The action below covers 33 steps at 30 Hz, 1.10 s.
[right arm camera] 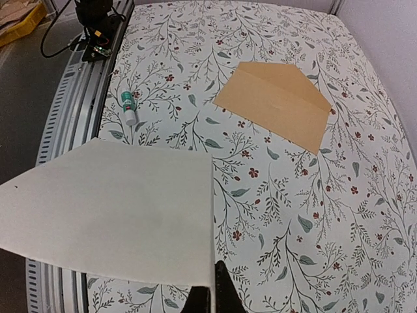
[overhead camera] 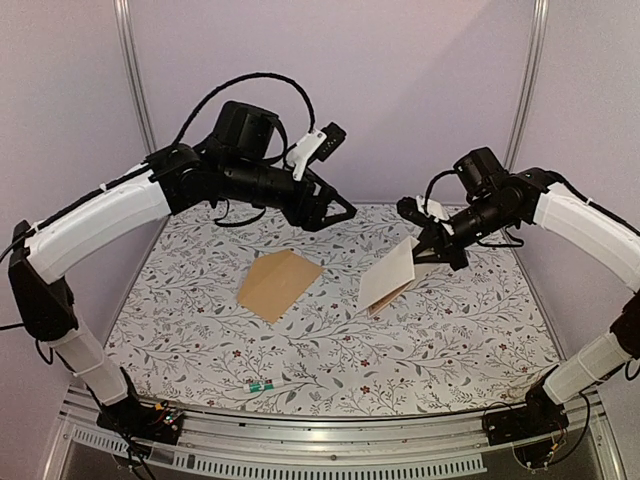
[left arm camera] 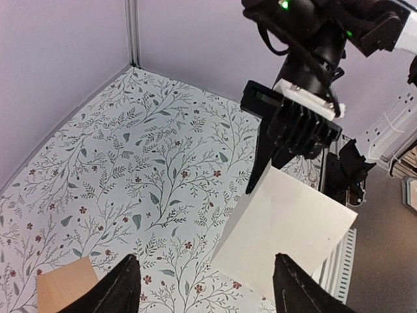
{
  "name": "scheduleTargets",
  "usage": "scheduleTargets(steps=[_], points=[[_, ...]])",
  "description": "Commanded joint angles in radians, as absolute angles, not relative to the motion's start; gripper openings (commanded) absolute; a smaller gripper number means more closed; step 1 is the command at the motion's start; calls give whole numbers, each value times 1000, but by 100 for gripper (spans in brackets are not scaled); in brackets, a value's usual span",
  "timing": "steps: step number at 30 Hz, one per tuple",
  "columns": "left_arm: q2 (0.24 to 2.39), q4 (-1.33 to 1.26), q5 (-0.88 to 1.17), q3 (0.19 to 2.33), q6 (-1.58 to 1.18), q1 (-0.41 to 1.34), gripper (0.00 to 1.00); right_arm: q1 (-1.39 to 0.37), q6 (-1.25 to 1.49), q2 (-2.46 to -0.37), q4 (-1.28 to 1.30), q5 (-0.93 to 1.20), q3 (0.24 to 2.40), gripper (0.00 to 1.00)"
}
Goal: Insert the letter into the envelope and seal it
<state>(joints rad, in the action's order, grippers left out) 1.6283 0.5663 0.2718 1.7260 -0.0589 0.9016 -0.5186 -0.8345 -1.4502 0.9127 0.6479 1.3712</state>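
The cream letter [overhead camera: 387,274] hangs tilted over the right half of the table, its lower corner well above the cloth. My right gripper [overhead camera: 428,250] is shut on its upper edge; in the right wrist view the sheet [right arm camera: 111,208] fills the lower left, pinched edge-on at the gripper [right arm camera: 214,290]. The tan envelope [overhead camera: 278,283] lies flat left of centre, apart from the letter, and shows again in the right wrist view [right arm camera: 273,101]. Raised behind the envelope, my left gripper [overhead camera: 338,215] is open and holds nothing. Its fingers [left arm camera: 120,287] frame the letter [left arm camera: 287,228] from a distance.
A small glue stick [overhead camera: 262,385] lies near the table's front edge, also seen in the right wrist view [right arm camera: 128,107]. A metal rail [overhead camera: 330,450] runs along the near edge. Purple walls with upright posts [overhead camera: 133,70] enclose the back and sides.
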Motion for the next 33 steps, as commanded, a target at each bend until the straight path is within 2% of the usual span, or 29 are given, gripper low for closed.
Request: scheduleTargets(steps=[1,13,22,33], points=[[1722,589,373,1740,40,960,69,-563,-850,-1426,949,699,1436,0],[1821,468,500,1743,37,1004,69,-602,-848,-1430,1003,755,1505,1],[1872,486,591,1796,50,1002,51,-603,-843,-1434,1009,770,1527,1],[1867,453,719,1779,18,964,13,-603,-804,-1430,989,760,1540,0]])
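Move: The letter, folded over, hangs from the shut right fingers. Its middle is about 9 cm right of the open left hand, 6 cm back and 14 cm below, and 4 cm left, 5 cm back and 4 cm below the right hand. The right gripper is some 13 cm right of the left one, 1 cm back and 11 cm lower. The envelope lies flat about 8 cm ahead of the left hand, 12 cm left and 33 cm below. Left hand goes right (8 cm), back and down, closing on the letter; right keeps its pinch, rising 5 cm, drawing back. ##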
